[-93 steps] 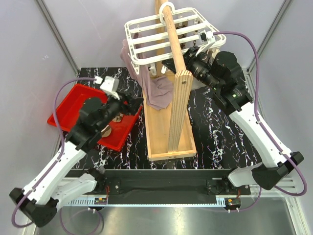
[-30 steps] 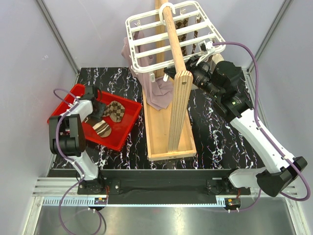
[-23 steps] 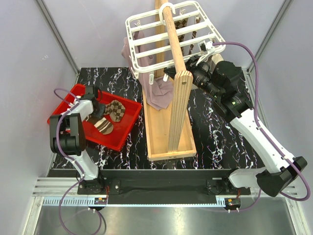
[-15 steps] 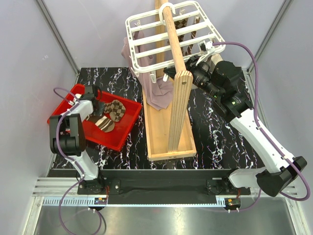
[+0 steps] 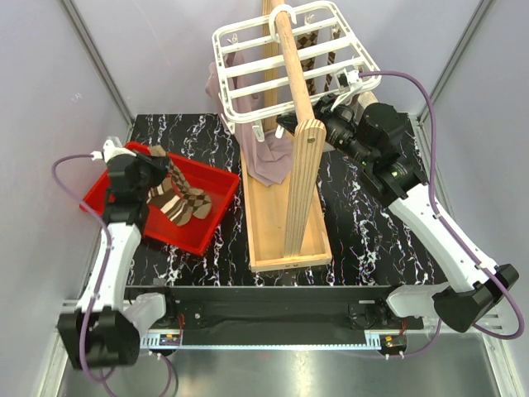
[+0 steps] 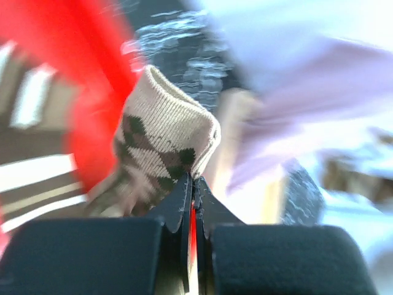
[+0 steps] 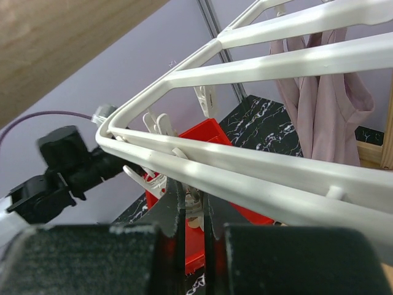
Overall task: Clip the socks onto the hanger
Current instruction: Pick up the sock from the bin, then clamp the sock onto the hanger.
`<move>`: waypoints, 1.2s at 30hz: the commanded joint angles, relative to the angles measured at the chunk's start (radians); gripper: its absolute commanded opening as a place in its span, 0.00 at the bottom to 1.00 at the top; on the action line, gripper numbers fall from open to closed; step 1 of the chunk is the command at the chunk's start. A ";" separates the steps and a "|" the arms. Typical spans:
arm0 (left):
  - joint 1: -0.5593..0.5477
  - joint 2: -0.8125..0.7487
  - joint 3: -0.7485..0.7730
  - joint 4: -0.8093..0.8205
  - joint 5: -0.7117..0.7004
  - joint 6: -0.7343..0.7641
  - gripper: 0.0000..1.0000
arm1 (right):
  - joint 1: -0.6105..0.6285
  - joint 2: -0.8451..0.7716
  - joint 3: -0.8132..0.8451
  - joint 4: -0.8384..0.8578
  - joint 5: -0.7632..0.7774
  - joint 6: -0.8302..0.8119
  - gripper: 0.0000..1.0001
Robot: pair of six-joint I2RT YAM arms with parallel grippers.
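My left gripper (image 5: 155,171) hangs over the red tray (image 5: 211,230), shut on a brown-and-cream checkered sock (image 5: 175,197). In the left wrist view its jaws (image 6: 192,182) pinch the sock's (image 6: 164,140) edge, and the fabric bulges above them. The white hanger (image 5: 289,58) hangs by its hook on the wooden pole (image 5: 291,74). A large mauve cloth (image 5: 269,157) and checkered socks (image 5: 310,41) dangle from it. My right gripper (image 5: 287,124) reaches under the hanger's near side. In the right wrist view it (image 7: 192,192) is shut on a white clip peg (image 7: 195,206) below the hanger's bar (image 7: 258,169).
The wooden stand's long box base (image 5: 285,227) runs down the middle of the black marble table (image 5: 364,240), between the two arms. The red tray sits at the left, close to the grey side wall. More clip pegs (image 7: 206,98) hang under the hanger.
My left gripper has closed on the checkered sock in the tray and lifted it, the arm swinging outward to the left. The right gripper has sunk a little, and the hanger's near side has tipped down with it.
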 commanded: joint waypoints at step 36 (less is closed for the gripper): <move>-0.410 0.160 0.395 0.463 1.258 0.338 0.00 | -0.007 -0.027 -0.042 0.121 -0.275 0.085 0.00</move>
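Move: The checkered sock is already pinched in the left fingers above the bin. The hanger clip that the right hand holds lies about 33 cm to the left hand's right, 4 cm back and 22 cm up; a free clip hangs some 6 cm left of it at the same height. The striped sock lies in the bin, 20 cm below and 7 cm back. The wooden post stands 37 cm right, 20 cm back. For the right hand, the held clip is right at its fingertips. Keeping its pinch on the checkered sock, the left hand swings right, up and back from over the bin towards the clip in the right fingers, about 25 cm rightward, overshooting back and up, then easing a few centimetres forward and down. It turns some 90 degrees clockwise and levels, until its fingers point right. The right hand, still gripping the clip, draws about 3 cm back and left, turning slightly counter-clockwise. ##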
